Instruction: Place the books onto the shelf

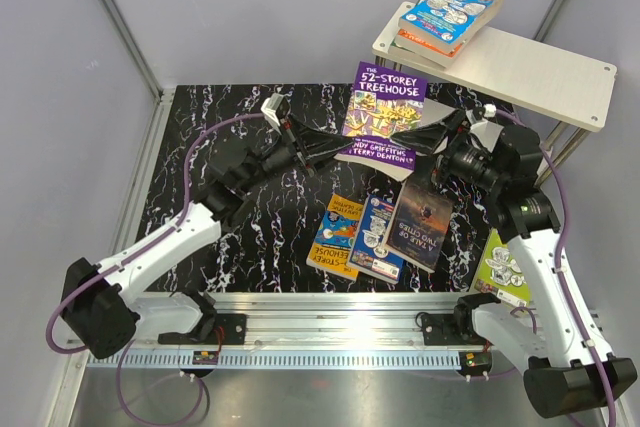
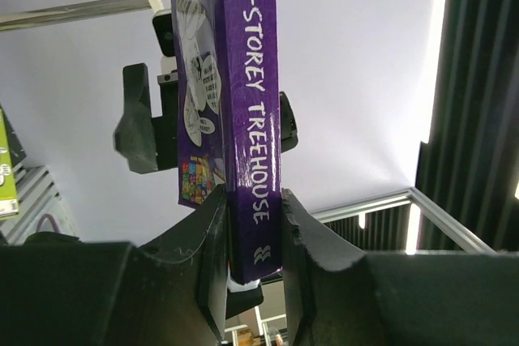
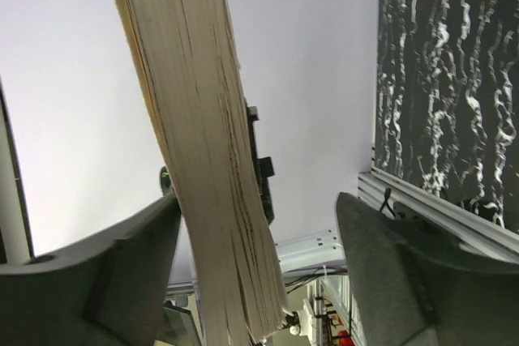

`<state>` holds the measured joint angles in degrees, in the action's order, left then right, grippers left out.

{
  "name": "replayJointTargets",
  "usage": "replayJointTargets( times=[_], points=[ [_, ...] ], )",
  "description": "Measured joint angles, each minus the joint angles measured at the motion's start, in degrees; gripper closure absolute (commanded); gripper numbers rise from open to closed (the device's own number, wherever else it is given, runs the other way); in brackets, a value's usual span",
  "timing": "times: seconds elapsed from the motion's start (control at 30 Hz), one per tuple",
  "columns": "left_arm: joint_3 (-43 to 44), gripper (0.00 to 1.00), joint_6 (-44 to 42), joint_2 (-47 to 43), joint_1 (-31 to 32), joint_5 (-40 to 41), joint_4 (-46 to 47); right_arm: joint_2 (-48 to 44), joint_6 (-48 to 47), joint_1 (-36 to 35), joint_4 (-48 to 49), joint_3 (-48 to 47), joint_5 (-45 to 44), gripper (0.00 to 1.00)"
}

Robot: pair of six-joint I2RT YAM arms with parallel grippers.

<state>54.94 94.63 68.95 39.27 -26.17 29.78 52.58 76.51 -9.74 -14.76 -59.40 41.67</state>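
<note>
A purple book (image 1: 385, 107) stands upright above the middle of the table. My left gripper (image 1: 340, 150) is shut on its lower spine edge; in the left wrist view the purple spine (image 2: 251, 111) is pinched between both fingers at the left gripper (image 2: 253, 228). My right gripper (image 1: 418, 139) is open around the opposite side. In the right wrist view the page edge (image 3: 203, 160) leans by the left finger (image 3: 105, 261), with a wide gap to the right finger (image 3: 405, 257). The shelf (image 1: 545, 77) stands at the back right with a few books (image 1: 447, 15) stacked on it.
Three books lie flat on the black marbled table: an orange-blue one (image 1: 338, 237), a blue one (image 1: 380, 239) and a dark one (image 1: 425, 215). A lime-green book (image 1: 498, 269) lies by the right arm. A metal rail (image 1: 330, 327) runs along the near edge.
</note>
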Motion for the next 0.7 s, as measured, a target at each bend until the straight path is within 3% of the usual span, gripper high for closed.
replayJointTargets(
  times=[0.03,0.1,0.57,0.67,0.7],
  points=[
    [-0.26,1.00,0.42,0.00,0.00,0.15,0.85,-0.09,0.83,0.00,1.01,0.00,0.02,0.32],
    [-0.37,1.00,1.05,0.00,0.00,0.37,1.90,-0.33,1.99,-0.02,2.82,-0.02,0.00,0.41],
    [-0.79,1.00,3.58,1.88,0.04,0.92,7.32,-0.72,6.64,-0.02,9.42,-0.09,-0.39,0.71],
    [-0.79,1.00,4.44,2.93,0.04,0.92,9.20,-0.11,6.91,0.13,10.23,-0.50,-0.52,0.83],
    [-0.79,1.00,4.57,3.26,0.04,0.96,9.79,0.26,6.88,0.22,10.25,-0.90,-0.50,0.92]
  ],
)
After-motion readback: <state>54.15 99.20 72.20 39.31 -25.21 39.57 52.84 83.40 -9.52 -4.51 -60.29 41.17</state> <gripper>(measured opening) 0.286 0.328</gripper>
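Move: The left hand holds the purple 52-Storey Treehouse book by its spine, its middle about 5 cm ahead and 6 cm right of that hand. From the open right hand, straddling the page edge, the book's middle is roughly 5 cm ahead and 4 cm left, about level. The pile on the shelf's top board stands some 35 cm ahead and 10 cm right; far below, some 36 cm down, the black book lies about 3 cm ahead and 10 cm right. The right hand rises about 4 cm at the book's page edge, rolling its left side up and tipping its fingers up by 5 degrees or so each, while its wide-open fingers close until they pinch the pages between the covers, near the bottom end. The left hand keeps its pinch on the spine, lifting only about 1 cm and rolling its left side down some 5 degrees, so that it steadies the book for the right hand. ##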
